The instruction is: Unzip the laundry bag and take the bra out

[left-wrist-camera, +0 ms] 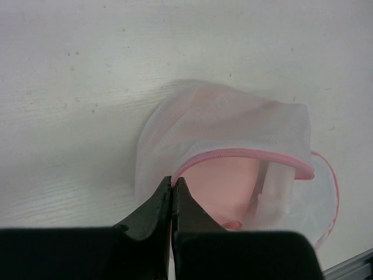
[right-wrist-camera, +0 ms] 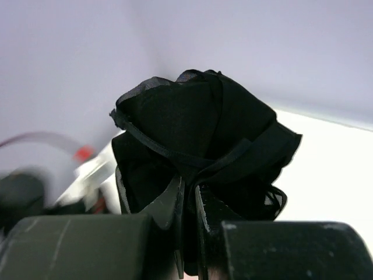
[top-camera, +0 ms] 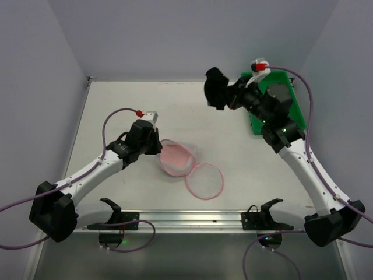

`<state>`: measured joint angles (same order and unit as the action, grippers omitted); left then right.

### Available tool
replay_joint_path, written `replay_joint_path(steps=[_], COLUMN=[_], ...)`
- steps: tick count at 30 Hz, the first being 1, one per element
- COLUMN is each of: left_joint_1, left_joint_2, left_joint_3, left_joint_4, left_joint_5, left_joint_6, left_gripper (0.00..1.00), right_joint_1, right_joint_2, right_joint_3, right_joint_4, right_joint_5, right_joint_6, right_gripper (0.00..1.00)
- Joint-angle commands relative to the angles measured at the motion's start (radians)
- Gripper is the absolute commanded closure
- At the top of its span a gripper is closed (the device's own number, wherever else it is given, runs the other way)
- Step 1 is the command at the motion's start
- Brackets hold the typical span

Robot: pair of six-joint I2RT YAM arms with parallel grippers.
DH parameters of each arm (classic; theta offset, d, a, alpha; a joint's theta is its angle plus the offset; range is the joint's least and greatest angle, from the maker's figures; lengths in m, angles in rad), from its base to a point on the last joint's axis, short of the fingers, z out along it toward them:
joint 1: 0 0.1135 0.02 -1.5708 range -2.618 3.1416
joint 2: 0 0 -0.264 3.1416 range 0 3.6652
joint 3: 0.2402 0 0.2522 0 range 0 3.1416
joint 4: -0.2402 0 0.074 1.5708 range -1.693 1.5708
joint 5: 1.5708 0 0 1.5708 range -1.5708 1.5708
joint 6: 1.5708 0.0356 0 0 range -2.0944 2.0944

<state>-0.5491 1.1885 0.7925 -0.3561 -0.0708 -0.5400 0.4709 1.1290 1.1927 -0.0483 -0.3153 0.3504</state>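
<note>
The laundry bag (top-camera: 175,158) lies unzipped mid-table, its white mesh dome (left-wrist-camera: 233,116) edged by a pink zip rim (left-wrist-camera: 245,154). Its other half lies flat as a pink-rimmed disc (top-camera: 205,181) beside it. My left gripper (left-wrist-camera: 173,181) is shut on the rim's near end, at the bag's left side (top-camera: 158,147). Something soft and pink (left-wrist-camera: 224,186) shows inside the open mouth. My right gripper (right-wrist-camera: 189,189) is shut on a bunched black bra (right-wrist-camera: 192,122), held up in the air at the back right (top-camera: 214,87), well clear of the bag.
A green rectangular tray (top-camera: 294,99) sits at the back right, under and behind the right arm. White walls close the table on the left, back and right. A metal rail (top-camera: 186,219) runs along the near edge.
</note>
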Motion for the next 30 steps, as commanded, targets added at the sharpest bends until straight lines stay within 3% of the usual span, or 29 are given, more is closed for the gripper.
replay_joint_path(steps=[1, 8, 14, 22, 23, 26, 27, 30], left_joint_1=[0.009, 0.008, 0.008, 0.009, 0.009, 0.011, 0.009, 0.011], left_joint_2=[0.016, 0.033, 0.066, 0.109, 0.111, 0.106, 0.105, 0.105], left_joint_3=[0.043, 0.045, 0.051, 0.040, 0.039, 0.030, 0.028, 0.027], left_joint_4=[0.063, 0.086, 0.100, 0.118, 0.117, 0.117, 0.115, 0.115], left_joint_5=[0.052, 0.091, 0.115, 0.150, 0.149, 0.143, 0.140, 0.132], left_joint_6=[-0.012, -0.009, 0.002, 0.005, 0.006, 0.006, 0.006, 0.011], left_gripper=[1.00, 1.00, 1.00, 1.00, 1.00, 1.00, 1.00, 1.00], right_joint_1=[-0.124, -0.418, -0.535, -0.586, -0.591, -0.601, -0.603, -0.603], right_joint_2=[0.098, 0.423, 0.773, 1.161, 1.196, 1.218, 1.213, 1.177], right_joint_3=[0.114, 0.287, 0.536, 0.944, 0.962, 1.001, 0.998, 0.937], right_joint_4=[-0.146, -0.154, -0.211, -0.318, -0.318, -0.318, -0.318, -0.299], right_joint_5=[0.315, 0.443, 0.541, 0.460, 0.447, 0.420, 0.415, 0.397], right_joint_6=[-0.051, 0.082, 0.142, 0.157, 0.170, 0.194, 0.199, 0.190], right_gripper=[1.00, 1.00, 1.00, 1.00, 0.95, 0.62, 0.43, 0.15])
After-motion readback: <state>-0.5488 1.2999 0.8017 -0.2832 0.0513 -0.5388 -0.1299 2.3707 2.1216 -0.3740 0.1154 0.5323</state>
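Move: The bra is already out, pinched in my right fingers high over the table. The green tray's middle lies about 31 cm ahead of my right hand, 33 cm to its right and 36 cm below; the laundry bag is some 5 cm back, 13 cm left and 34 cm down. My left hand still grips the bag's rim: the bag's middle is about 6 cm right, 3 cm back and 7 cm below, the tray 34 cm ahead and 51 cm right. I swing my right hand with the bra forward and to the right over the green tray, about 45 cm across the table. After a level start it sinks some 27 cm, turning about 60 degrees clockwise and tipping its fingers downward; at the end they spread wide and let the bra go. My left hand keeps its pinch on the bag's rim, easing a few centimetres right, then down. ##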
